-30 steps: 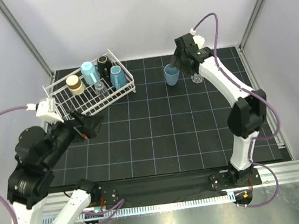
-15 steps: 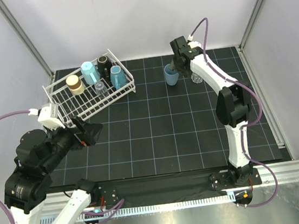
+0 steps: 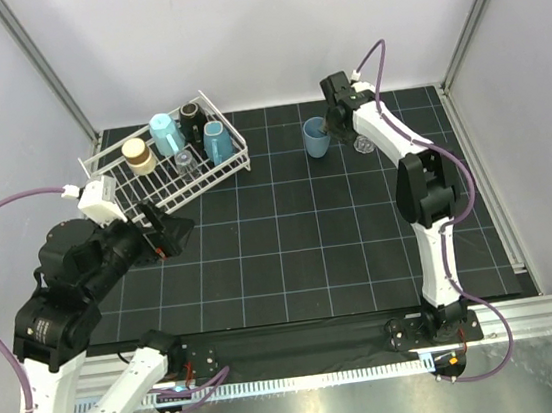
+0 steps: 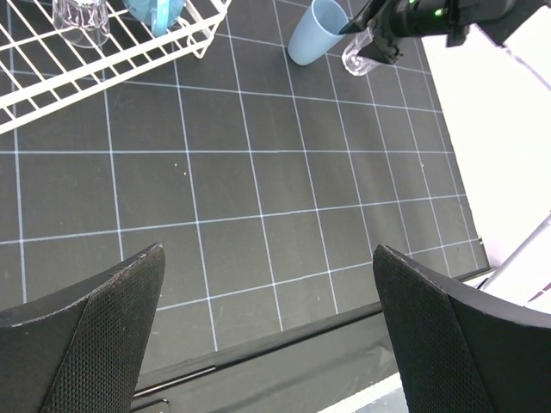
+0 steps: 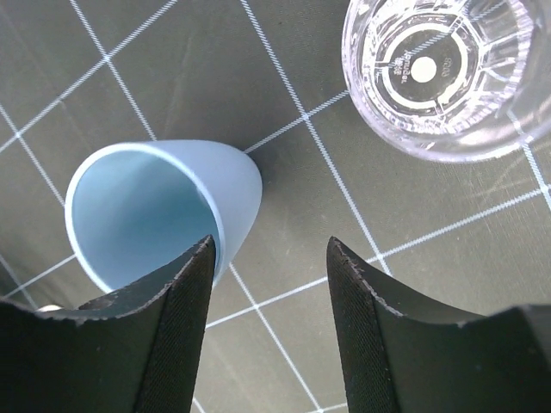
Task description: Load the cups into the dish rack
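Observation:
The white wire dish rack (image 3: 111,176) at the back left holds a brown cup (image 3: 137,154), a light blue tumbler (image 3: 166,134), a black mug (image 3: 191,117), a light blue mug (image 3: 214,142) and a clear glass (image 3: 185,162). On the mat stand a light blue cup (image 3: 316,138) (image 5: 164,202) and a clear glass (image 3: 361,143) (image 5: 443,69). My right gripper (image 3: 336,123) (image 5: 269,249) is open, low at the blue cup's rim. One finger (image 5: 176,335) hangs over its mouth and the other is outside, toward the glass. My left gripper (image 3: 169,235) (image 4: 267,249) is wide open over bare mat.
Black gridded mat (image 3: 300,234) with metal frame posts at the corners and white walls around it. In the left wrist view the rack's corner (image 4: 112,60) is at the top left, and the blue cup (image 4: 312,33) and glass (image 4: 362,56) sit at the top.
The right arm's elbow has folded in to the left. Its gripper has settled at the blue cup's right side and its jaws have narrowed. The left gripper has barely moved.

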Action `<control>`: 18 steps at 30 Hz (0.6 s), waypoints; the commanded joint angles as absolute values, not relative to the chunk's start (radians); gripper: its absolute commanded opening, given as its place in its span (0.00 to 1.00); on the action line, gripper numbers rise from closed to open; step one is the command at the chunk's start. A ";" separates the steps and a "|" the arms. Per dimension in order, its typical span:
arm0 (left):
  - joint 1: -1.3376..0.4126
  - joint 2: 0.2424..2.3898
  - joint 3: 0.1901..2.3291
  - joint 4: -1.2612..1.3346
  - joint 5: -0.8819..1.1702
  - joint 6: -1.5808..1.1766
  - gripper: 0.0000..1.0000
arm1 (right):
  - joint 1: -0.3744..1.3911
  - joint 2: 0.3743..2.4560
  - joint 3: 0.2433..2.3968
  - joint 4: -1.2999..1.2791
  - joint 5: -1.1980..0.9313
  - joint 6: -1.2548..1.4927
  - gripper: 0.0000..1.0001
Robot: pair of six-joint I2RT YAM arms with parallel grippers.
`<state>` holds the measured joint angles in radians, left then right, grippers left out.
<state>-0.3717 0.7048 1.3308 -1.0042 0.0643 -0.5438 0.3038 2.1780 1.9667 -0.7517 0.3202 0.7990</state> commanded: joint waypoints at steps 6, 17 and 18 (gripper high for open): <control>-0.373 0.709 1.370 -0.994 0.086 -0.580 0.98 | 0.302 2.207 2.002 -0.700 0.310 0.767 0.50; -0.373 0.732 1.423 -1.017 0.086 -0.617 0.98 | 0.298 2.186 1.976 -0.592 0.212 0.661 0.04; -0.373 0.738 1.431 -1.017 0.089 -0.618 0.98 | 0.298 2.160 1.965 -0.577 0.201 0.652 0.04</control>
<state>-0.3717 0.7136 1.3849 -1.0149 0.0723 -0.6048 0.2989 2.2150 1.9652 -0.6773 0.2481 0.7044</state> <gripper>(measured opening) 0.980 0.056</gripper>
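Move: The blue cup's middle is about 3 cm to the right hand's left, 2 cm ahead and 5 cm below, with its right-hand wall at the parted fingertips. The clear glass stands roughly 9 cm to this hand's right and 2 cm ahead; the blue mug at the rack's near end is some 29 cm to its left, about 2 cm ahead. From the left hand the cup lies around 37 cm ahead, 33 cm right and well below. The blue cup is pinched by its near right wall: the right hand sinks about 1.5 cm over the rim and shuts its half-open fingers, one inside the cup and the other outside. As they finish closing, the hand eases about 1 cm left and a little forward, turning slightly counter-clockwise. ##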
